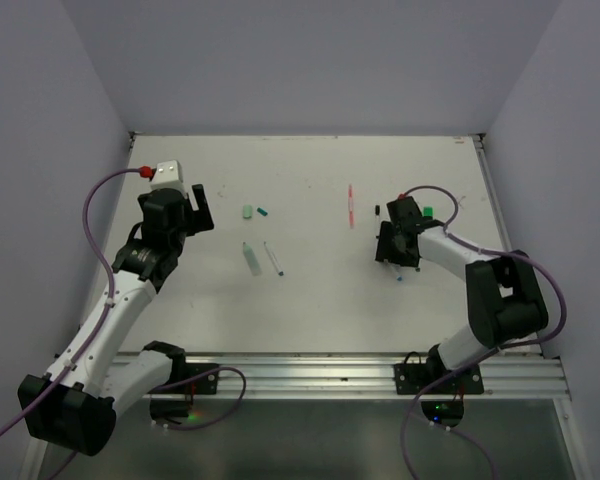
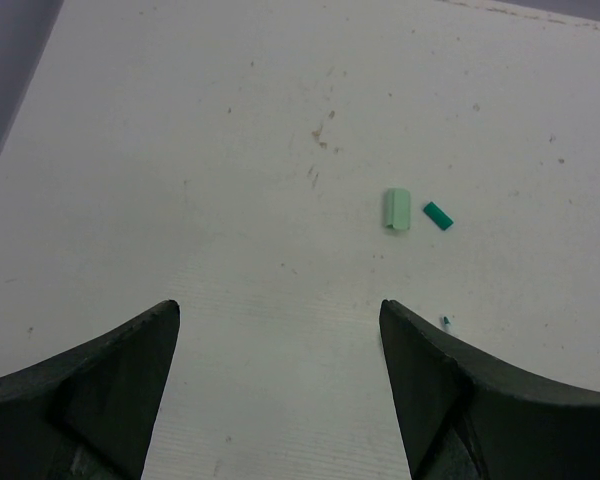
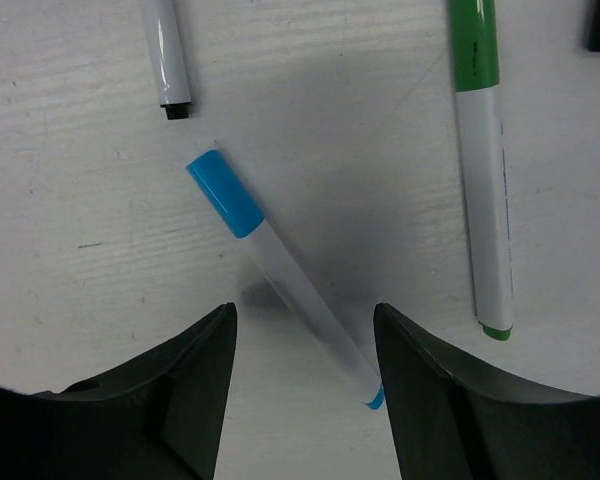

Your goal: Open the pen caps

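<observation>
My right gripper [image 3: 304,310] [image 1: 394,255] hovers open low over the table. A white pen with its blue cap [image 3: 225,193] on lies slanted between the fingers, untouched. To its right lies a pen with its green cap [image 3: 475,40] on. A white barrel with a black tip [image 3: 166,55] lies at the upper left. My left gripper [image 2: 278,305] [image 1: 202,208] is open and holds nothing. Ahead of it lie a loose pale green cap [image 2: 397,210] [image 1: 247,211] and a teal cap [image 2: 438,215] [image 1: 263,212].
Two uncapped pens [image 1: 250,258] [image 1: 273,258] lie mid-table, and a pink pen [image 1: 350,205] further right. A black cap [image 1: 377,209] and a bright green cap [image 1: 428,212] sit near the right gripper. Grey walls enclose the table on three sides.
</observation>
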Action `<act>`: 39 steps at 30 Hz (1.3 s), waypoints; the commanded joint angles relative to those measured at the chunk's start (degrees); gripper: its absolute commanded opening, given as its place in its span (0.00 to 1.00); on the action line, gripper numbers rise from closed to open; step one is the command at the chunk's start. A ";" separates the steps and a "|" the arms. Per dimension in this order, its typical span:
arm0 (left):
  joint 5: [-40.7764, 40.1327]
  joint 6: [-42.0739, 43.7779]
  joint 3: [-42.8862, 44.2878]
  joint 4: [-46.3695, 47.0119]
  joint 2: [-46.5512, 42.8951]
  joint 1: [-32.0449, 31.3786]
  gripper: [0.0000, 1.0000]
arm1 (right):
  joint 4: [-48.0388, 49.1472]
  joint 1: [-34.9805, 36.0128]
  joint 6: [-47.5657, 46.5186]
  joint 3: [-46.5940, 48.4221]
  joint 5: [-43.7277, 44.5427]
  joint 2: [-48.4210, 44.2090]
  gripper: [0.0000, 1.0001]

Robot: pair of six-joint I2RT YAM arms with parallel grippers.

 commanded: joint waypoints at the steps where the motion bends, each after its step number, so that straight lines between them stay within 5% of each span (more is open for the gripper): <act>1: -1.15 0.99 -0.21 0.75 -0.79 0.41 0.85 | -0.68 -0.06 -1.32 0.36 -0.82 1.27 0.60; 16: -0.80 0.90 -0.29 1.02 -0.53 0.41 0.85 | -5.07 7.75 -2.64 2.91 1.02 7.33 0.41; 27: 1.22 0.55 -0.56 1.45 0.00 0.41 0.85 | -3.85 17.24 -0.89 2.29 0.07 8.83 0.00; 33: 12.27 -4.01 -1.00 2.51 0.44 0.41 0.85 | 0.63 23.04 0.61 1.59 -1.61 3.66 0.00; 39: 32.14 -14.29 -6.18 8.74 1.67 0.33 0.85 | 11.17 28.32 1.13 -0.95 -1.43 -4.60 0.00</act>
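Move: Just under the right hand, some 1 cm lower, lies the blue pen, its middle about 2 cm ahead and level sideways, cap pointing forward-left. The green pen is about 5 cm ahead and 7 cm to the right of that hand; the black pen is about 12 cm ahead and 4 cm to its left. From the left hand the blue pen lies roughly 46 cm to the right, 1 cm ahead and 20 cm below. Sinking the last centimetre onto the blue pen, the right hand shuts its fingers on the body behind the middle, already sliding left as they close. It carries the pen about 14 cm left and 6 cm back, turning some 25 degrees counter-clockwise and rising slightly at the end. Late on, the left hand, still wide open, swings about 6 cm right towards it, dipping 2 cm and rolling left side down. ##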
